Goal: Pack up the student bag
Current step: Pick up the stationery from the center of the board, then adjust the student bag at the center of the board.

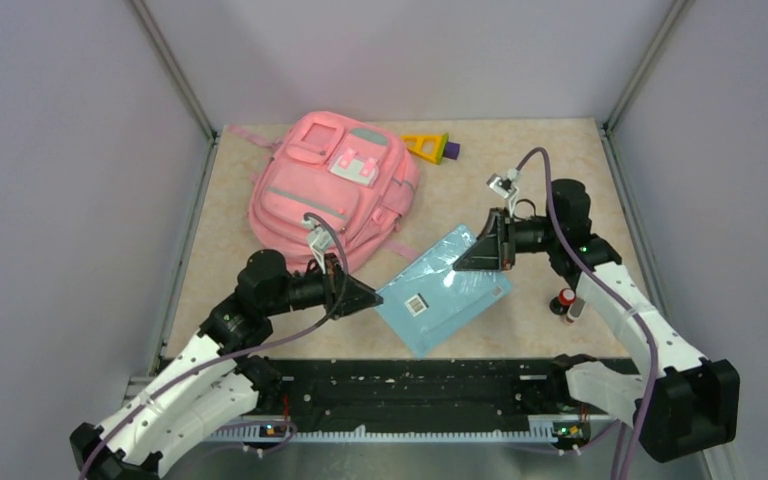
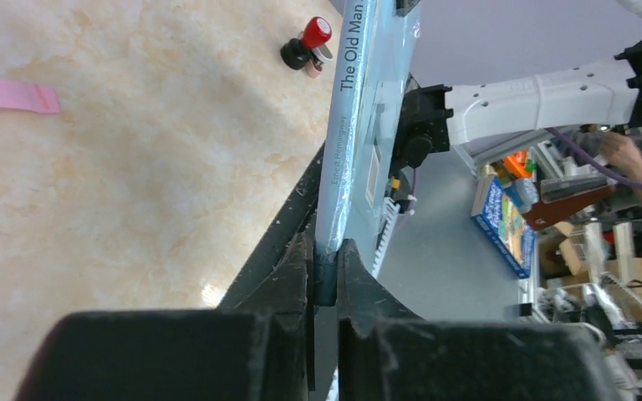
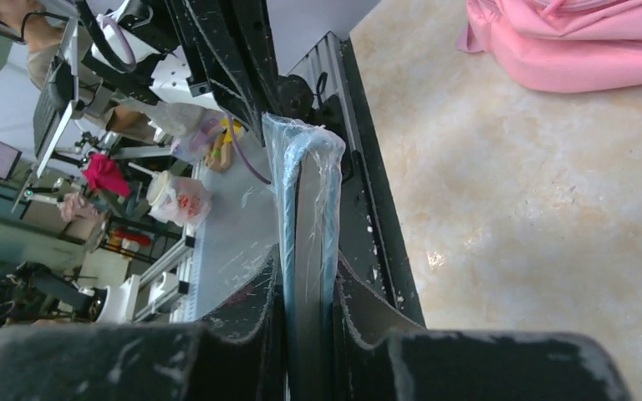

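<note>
The student bag (image 1: 330,190), a big pink backpack, lies at the back left of the table; its pink fabric also shows in the right wrist view (image 3: 577,42). A thin light-blue book (image 1: 440,290) wrapped in plastic hangs tilted above the table's near middle, between the two arms. My left gripper (image 1: 372,297) is shut on its near-left corner, the spine (image 2: 355,125) rising straight out of the jaws (image 2: 326,276). My right gripper (image 1: 465,262) is shut on the far-right edge, with the book (image 3: 305,209) pinched between its fingers (image 3: 305,292).
A small black bottle with a red cap (image 1: 566,303) stands by the right arm and also shows in the left wrist view (image 2: 308,43). A yellow and purple toy (image 1: 432,146) lies at the back, right of the bag. A pink strap (image 2: 8,96) lies on the tabletop.
</note>
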Robot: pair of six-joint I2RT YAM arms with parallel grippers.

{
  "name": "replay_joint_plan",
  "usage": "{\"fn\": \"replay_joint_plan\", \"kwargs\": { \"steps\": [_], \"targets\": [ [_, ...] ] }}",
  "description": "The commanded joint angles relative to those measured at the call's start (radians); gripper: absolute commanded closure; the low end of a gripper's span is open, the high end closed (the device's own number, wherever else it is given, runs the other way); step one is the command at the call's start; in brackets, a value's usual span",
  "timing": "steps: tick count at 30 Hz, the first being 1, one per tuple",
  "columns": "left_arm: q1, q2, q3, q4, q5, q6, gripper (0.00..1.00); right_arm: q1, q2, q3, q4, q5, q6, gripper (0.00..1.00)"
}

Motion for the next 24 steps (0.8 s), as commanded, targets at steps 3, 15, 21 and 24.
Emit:
{"fn": "replay_joint_plan", "kwargs": {
  "steps": [3,15,21,24],
  "targets": [
    [-0.001,-0.009,0.09,-0.076,-0.448,0.139,0.54,0.003,-0.043,0.087,-0.061,0.272,-0.003,1.0],
    [-0.001,0.136,-0.027,0.044,-1.083,0.428,0.26,0.001,-0.133,0.155,-0.22,0.74,-0.039,1.0],
    [0.008,0.224,-0.113,0.224,-1.101,0.62,0.19,0.002,-0.161,0.152,-0.231,0.738,-0.036,1.0],
    [0.039,0.295,-0.12,0.257,-1.071,0.652,0.18,0.001,-0.148,0.158,-0.222,0.728,-0.037,1.0]
  ]
}}
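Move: Up at some 20 cm above the table, both hands still hold the blue book, whose middle lies about 13 cm right of the left hand and 5 cm back, 4 cm left of the right. The backpack's middle is roughly 31 cm ahead, 14 cm left and 15 cm below the left hand, and about 25 cm ahead and 32 cm left of the right. A yellow toy stands 24 cm right of the backpack's middle and 12 cm farther out. Opening its fingers wide to let go of the book's corner, the left hand swings forward and left towards the backpack's near edge, then sinks, some 15 cm forward and 10 cm down in all, its fingers turning from rightward to forward and a little down. The right hand keeps its pinch and carries the book about 7 cm forward, then 5 cm right, turning clockwise. ##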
